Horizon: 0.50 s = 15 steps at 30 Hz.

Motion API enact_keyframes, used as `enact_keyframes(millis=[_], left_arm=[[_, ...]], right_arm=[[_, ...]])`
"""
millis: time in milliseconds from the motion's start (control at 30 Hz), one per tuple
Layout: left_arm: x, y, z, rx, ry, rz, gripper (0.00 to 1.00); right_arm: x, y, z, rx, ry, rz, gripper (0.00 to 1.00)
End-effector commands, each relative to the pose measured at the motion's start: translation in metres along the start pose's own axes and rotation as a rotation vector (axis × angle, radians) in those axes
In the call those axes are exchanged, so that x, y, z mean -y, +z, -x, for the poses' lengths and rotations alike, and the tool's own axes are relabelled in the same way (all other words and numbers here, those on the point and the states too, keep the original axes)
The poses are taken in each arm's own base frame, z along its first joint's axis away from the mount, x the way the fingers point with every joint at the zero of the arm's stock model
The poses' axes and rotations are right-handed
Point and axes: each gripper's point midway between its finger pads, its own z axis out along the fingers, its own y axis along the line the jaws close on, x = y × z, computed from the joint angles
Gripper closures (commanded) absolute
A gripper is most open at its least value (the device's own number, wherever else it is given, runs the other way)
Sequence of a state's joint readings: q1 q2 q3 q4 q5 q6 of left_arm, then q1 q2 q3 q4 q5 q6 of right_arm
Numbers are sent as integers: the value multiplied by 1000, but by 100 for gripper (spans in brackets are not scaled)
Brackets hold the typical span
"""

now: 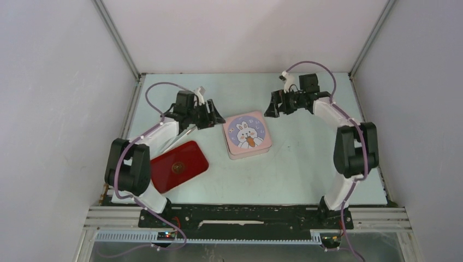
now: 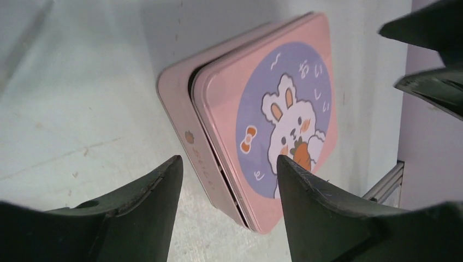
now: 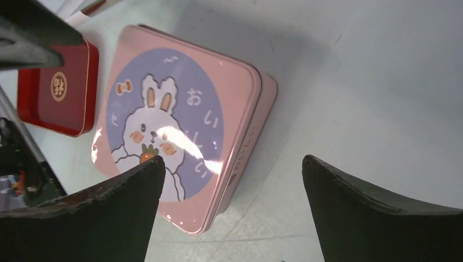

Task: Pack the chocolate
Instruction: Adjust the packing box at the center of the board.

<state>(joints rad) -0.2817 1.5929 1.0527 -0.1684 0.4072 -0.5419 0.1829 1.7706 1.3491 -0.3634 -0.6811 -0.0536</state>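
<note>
No chocolate shows in any view. A pink square tin (image 1: 247, 134) with a white rabbit on its lid sits mid-table. The lid is on, slightly askew, and a thin gap runs along the side of the tin (image 2: 218, 164). My left gripper (image 1: 210, 114) hovers just left of the tin, open and empty. In the left wrist view the left gripper (image 2: 229, 159) has the tin's near corner between its fingertips, untouched. My right gripper (image 1: 271, 106) is off the tin's far right corner, wide open. Nothing is between the right gripper's (image 3: 233, 158) fingers, and the tin (image 3: 180, 109) lies below them.
A red tray (image 1: 191, 153) with a round gold emblem lies at the near left, beside the left arm; the red tray (image 3: 33, 103) also shows in the right wrist view. Grey walls and metal rails enclose the table. The arm bases stand along the near edge.
</note>
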Motion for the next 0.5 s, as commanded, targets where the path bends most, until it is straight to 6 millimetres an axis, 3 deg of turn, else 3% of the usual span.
enact_keyframes(millis=[0, 67, 233, 467], left_arm=[[5, 7, -28, -73, -13, -52, 32], [8, 10, -34, -94, -12, -62, 33], [14, 21, -46, -150, -8, -69, 33], [14, 33, -58, -192, -8, -55, 33]], right_arm=[[-8, 20, -17, -73, 214, 106, 6], [-7, 26, -21, -86, 227, 119, 16], [-10, 37, -33, -153, 269, 139, 51], [-20, 45, -52, -220, 269, 148, 55]])
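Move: The lidded packing box lies about 10 cm to the left gripper's right, some 3 cm back and 9 cm below. The same box lies about 10 cm to the right gripper's left, roughly 7 cm back and 11 cm below. Near the left gripper, the red tray is about 14 cm to its left and 13 cm back. The tongs are some 12 cm to its left and 2 cm back, both down on the table. Bring both grippers down on opposite sides of the packing box. Lower the left one about 5 cm while drawing it back and to the right towards the box's left wall, fingers kept open. Drop the right one about 6 cm, mostly early on, easing left and a little back towards the far right corner, tipping its fingers some 20 degrees further down and closing them to about half open. ##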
